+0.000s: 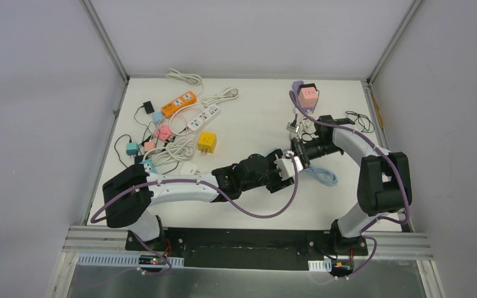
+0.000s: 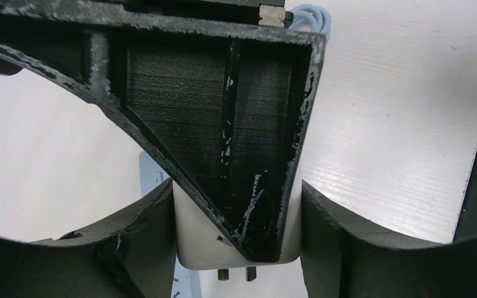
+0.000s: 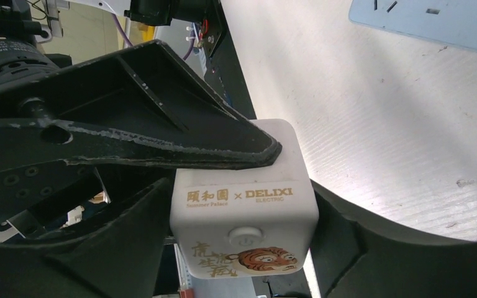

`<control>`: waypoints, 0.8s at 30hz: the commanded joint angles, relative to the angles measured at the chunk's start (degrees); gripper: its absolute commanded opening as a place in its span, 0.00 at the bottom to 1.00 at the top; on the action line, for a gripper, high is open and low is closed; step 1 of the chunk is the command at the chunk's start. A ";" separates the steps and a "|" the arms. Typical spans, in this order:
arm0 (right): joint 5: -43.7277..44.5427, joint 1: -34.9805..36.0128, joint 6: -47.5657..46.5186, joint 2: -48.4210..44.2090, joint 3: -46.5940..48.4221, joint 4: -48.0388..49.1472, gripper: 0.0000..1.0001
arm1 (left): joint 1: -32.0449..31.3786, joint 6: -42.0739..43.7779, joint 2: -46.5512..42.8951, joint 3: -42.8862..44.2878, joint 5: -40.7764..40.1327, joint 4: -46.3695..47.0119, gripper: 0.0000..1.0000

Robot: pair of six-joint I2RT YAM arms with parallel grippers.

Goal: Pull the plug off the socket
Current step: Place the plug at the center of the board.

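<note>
The plug is a white cube with a tiger print and a round button. Its two metal prongs stick out bare, with nothing on them. My left gripper is shut on it, a finger pressed against each side. My right gripper flanks the same cube from the opposite side, but I cannot make out whether its fingers touch it. The two grippers meet above the middle of the table. The socket, a flat light-blue strip with slots, lies on the table apart from the plug, and its edge shows behind the cube.
The strip's light-blue cable is coiled right of the grippers. A pink cube socket stands at the back right, next to black wires. At the back left lie an orange strip, a white strip, a yellow cube and small adapters.
</note>
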 commanded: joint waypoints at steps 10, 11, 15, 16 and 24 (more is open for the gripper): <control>0.14 -0.52 0.09 -3.16 0.80 -0.19 1.00 | -0.04 -5.71 -4.73 -1.73 -0.65 0.10 0.00; 0.29 -1.12 -1.22 -3.24 1.16 -1.26 1.00 | 0.14 -6.70 -5.62 -2.58 -0.84 -0.01 0.00; -0.20 -4.17 -3.66 -4.32 1.25 -2.93 1.00 | 0.99 -10.36 -9.27 -6.65 -1.38 -1.30 0.00; -0.13 -4.72 -4.04 -4.70 1.00 -2.89 1.00 | 1.09 -11.29 -10.38 -7.60 -1.56 -1.53 0.00; 0.68 -9.33 -5.35 -6.44 0.31 -2.73 1.00 | 5.41 -25.28 -20.32 -12.61 -10.27 -9.99 0.00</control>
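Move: My left hand holds the white plug, and my right fingers are still around it, already loosening. The open middle of the board lies about 14 cm to my left hand's left, 8 cm ahead and 14 cm below. Lower than this hand too, the blue socket strip sits some 6 cm left and 4 cm ahead, and the yellow plug 25 cm left and 13 cm ahead. From my right hand the white plug is right between the pads, level, barely 1 cm left. I open my right fingers the rest of the way to free the white plug, then draw that hand back about 3 cm to the right, a little forward and up. My left hand keeps its grip, first sinks about 2 cm, then sweeps some 7 cm left towards the middle of the board, rolling about 15 degrees and swinging slightly counter-clockwise. ##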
